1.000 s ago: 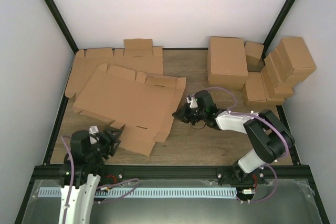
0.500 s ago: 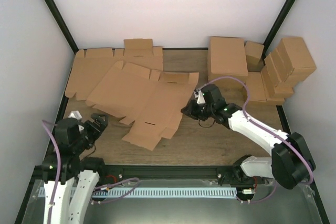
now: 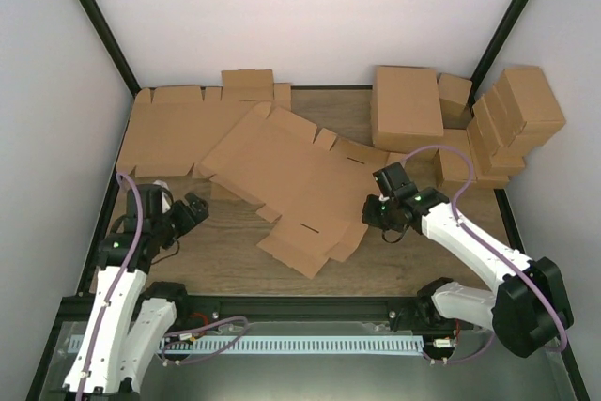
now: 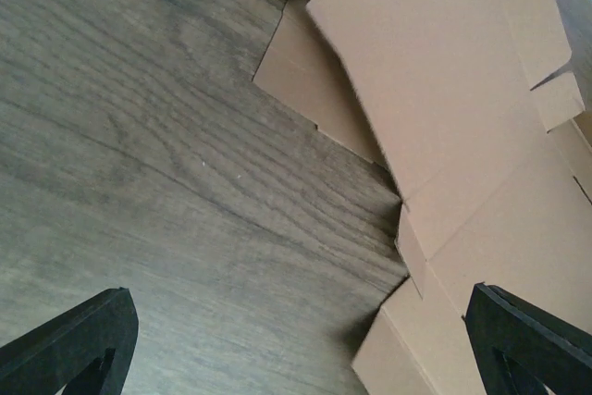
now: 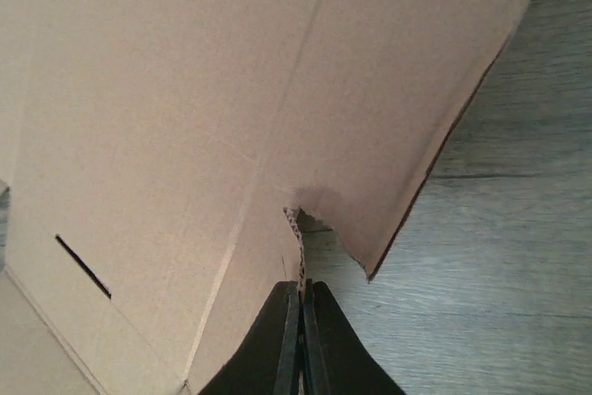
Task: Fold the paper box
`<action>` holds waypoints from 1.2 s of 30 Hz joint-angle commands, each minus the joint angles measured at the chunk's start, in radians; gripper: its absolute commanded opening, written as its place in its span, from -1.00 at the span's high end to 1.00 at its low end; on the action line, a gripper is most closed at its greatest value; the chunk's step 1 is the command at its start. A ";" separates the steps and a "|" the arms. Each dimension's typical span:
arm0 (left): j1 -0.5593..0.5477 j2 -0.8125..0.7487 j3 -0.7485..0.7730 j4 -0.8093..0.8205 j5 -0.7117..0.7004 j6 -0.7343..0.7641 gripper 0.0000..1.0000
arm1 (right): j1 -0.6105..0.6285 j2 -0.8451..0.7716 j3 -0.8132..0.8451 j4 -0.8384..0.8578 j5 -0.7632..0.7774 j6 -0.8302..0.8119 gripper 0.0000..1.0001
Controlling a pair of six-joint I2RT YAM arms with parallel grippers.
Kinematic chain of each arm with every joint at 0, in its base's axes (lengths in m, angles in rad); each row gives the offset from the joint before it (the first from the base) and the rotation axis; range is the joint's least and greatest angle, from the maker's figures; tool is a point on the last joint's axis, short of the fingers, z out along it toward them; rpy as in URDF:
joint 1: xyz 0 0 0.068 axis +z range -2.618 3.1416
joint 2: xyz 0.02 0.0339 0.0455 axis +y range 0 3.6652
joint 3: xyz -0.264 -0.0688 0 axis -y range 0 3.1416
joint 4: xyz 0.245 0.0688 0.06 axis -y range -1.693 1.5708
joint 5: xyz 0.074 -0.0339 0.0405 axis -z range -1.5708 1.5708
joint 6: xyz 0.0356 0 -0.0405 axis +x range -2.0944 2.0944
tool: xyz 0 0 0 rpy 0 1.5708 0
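The paper box [image 3: 286, 171] is a flat brown cardboard blank with flaps and a slot, lying slantwise across the middle of the table. My right gripper [image 3: 375, 212] is shut on its right edge. In the right wrist view the two black fingers [image 5: 301, 293] pinch the corrugated edge of the paper box [image 5: 185, 108], which is lifted a little off the wood. My left gripper [image 3: 192, 208] stands open at the left, apart from the blank, with nothing between its fingers. In the left wrist view my left gripper [image 4: 296, 349] sits over bare wood, with cardboard flaps [image 4: 462, 136] ahead.
More flat blanks [image 3: 174, 129] lie stacked at the back left, partly under the paper box. A large closed box [image 3: 406, 110] and several smaller closed boxes [image 3: 512, 115] stand at the back right. Black frame rails border the wooden table [image 3: 235, 251].
My left gripper opened, let go of the blank's near left flap and drew back to the left. My right gripper pulled the blank to the right and toward the near edge.
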 commanded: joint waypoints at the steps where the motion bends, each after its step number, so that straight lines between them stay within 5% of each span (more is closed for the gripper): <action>1: 0.005 0.047 0.018 0.124 -0.003 0.057 -1.00 | -0.006 -0.006 0.015 -0.047 0.076 0.007 0.97; 8: 0.007 0.150 0.027 0.175 -0.010 0.051 -1.00 | -0.006 -0.038 0.013 0.003 0.024 -0.038 0.97; 11: 0.006 0.171 0.006 0.220 -0.058 -0.088 -1.00 | -0.006 -0.050 0.002 0.023 0.014 -0.040 0.97; 18: 0.007 0.257 -0.168 0.616 0.046 -0.332 -0.84 | -0.006 -0.063 -0.018 0.057 -0.002 -0.033 0.97; 29: 0.037 0.718 -0.022 0.749 0.097 -0.242 -0.68 | -0.006 -0.105 -0.006 0.046 0.023 -0.027 0.94; 36: 0.038 0.836 -0.017 0.858 0.175 -0.251 -0.47 | -0.006 -0.090 -0.004 0.058 0.016 -0.020 0.94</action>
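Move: Ahead of the open left hand, about 14 cm out, 5 cm to its right and 13 cm below, lies the left part of the box sheet's near edge. The second sheet's flap shows under it, about 12 cm ahead and 4 cm right. The box sheet's small near tab is roughly 8 cm ahead and 15 cm right. From the right hand, which already grips the sheet's right side, that left edge part lies some 31 cm left, 12 cm ahead and 5 cm lower. Reaching out level for its first 5 cm, the left hand then dives forward and down towards the left part of the near edge, about 14 cm forward and 10 cm down in all, rolling its left side down and turning slightly counter-clockwise while the wide-open fingers close by about a quarter. The right hand keeps its pinch on the sheet's right side and eases it up nearly 2 cm. ##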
